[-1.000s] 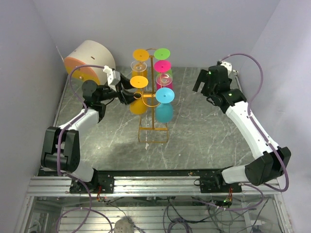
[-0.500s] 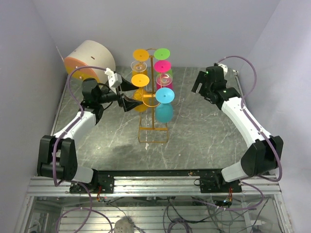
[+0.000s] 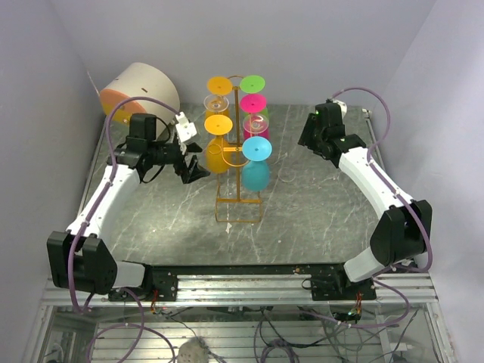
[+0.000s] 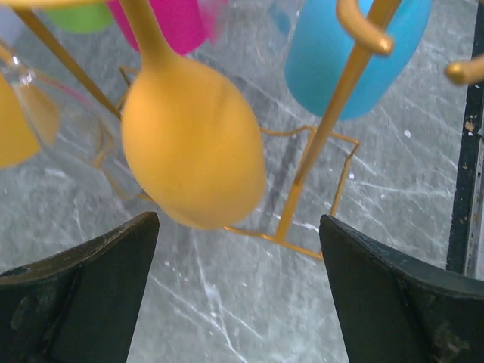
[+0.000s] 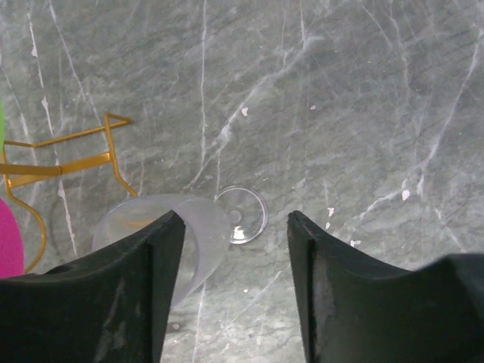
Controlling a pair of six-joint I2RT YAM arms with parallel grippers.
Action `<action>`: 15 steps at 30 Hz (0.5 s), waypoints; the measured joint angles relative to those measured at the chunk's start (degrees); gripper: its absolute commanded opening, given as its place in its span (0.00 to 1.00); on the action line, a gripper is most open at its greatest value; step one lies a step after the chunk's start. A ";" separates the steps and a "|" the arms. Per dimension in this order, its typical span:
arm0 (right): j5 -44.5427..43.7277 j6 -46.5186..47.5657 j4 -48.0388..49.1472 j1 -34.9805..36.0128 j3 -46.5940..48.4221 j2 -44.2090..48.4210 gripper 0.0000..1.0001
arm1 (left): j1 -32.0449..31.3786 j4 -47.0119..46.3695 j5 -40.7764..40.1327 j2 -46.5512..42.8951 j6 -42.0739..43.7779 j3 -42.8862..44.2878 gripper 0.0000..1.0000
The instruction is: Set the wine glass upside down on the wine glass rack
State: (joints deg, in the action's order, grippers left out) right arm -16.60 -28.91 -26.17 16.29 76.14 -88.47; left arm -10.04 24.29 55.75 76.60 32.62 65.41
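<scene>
The golden wire wine glass rack (image 3: pixel 238 198) stands mid-table, with coloured glasses hanging upside down on it. An orange wine glass (image 4: pixel 193 144) hangs by its foot on the rack's left side. My left gripper (image 3: pixel 193 171) is open just short of its bowl and touches nothing. My right gripper (image 3: pixel 308 136) is right of the rack, its fingers apart and empty. Below it is a clear wine glass (image 5: pixel 155 231) with a frosted bowl and a round foot (image 5: pixel 240 214). My left finger covers part of the bowl. That glass is on the table.
A cyan glass (image 3: pixel 255 175), pink glass (image 3: pixel 253 103) and green glass (image 3: pixel 252 81) hang on the rack's right side. A second orange glass (image 3: pixel 219 85) hangs top left. A white and orange drum (image 3: pixel 140 94) lies at the back left. Walls close in on both sides.
My left gripper opened off the orange glass and drew back left, leaving it hanging. The right arm came down a little and its jaws narrowed.
</scene>
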 measured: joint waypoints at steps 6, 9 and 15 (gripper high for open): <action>0.15 0.72 0.26 0.00 0.00 -0.20 0.49 | -0.02 11.54 -12.09 -1.62 -0.42 2.47 0.97; 0.15 1.33 0.31 0.00 0.00 -0.20 0.43 | -0.02 15.74 -18.97 -2.05 -1.29 4.07 0.97; 0.59 2.82 0.24 -0.02 0.44 -0.35 0.37 | -0.02 20.79 -28.44 -9.35 -2.75 4.07 0.97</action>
State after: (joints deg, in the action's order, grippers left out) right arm -16.01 -26.09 -25.93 16.27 76.58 -88.82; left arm -10.07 45.08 27.31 67.24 29.87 69.47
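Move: The last clear wine glass stands upright just beside the right hand: its axis is about 4 cm to the left, level ahead, its middle some 6 cm below. On the rack, the pink glass hangs about 14 cm left of that hand and 4 cm farther out, the blue one 15 cm left and 8 cm back. From the left hand the clear glass is roughly 30 cm right, 9 cm ahead and 11 cm below; the near orange glass hangs 7 cm right and 5 cm ahead. Leftward, by about 7 cm, the empty left hand draws off from the hung orange glass and the rack, dipping slightly before rising again, fingers still wide open and swinging round counter-clockwise and downward by some 30 degrees. The right hand stays in place and narrows its fingers around the clear glass's right-hand wall at the rim, one finger inside the bowl and one outside; a pinch can't yet be seen. ##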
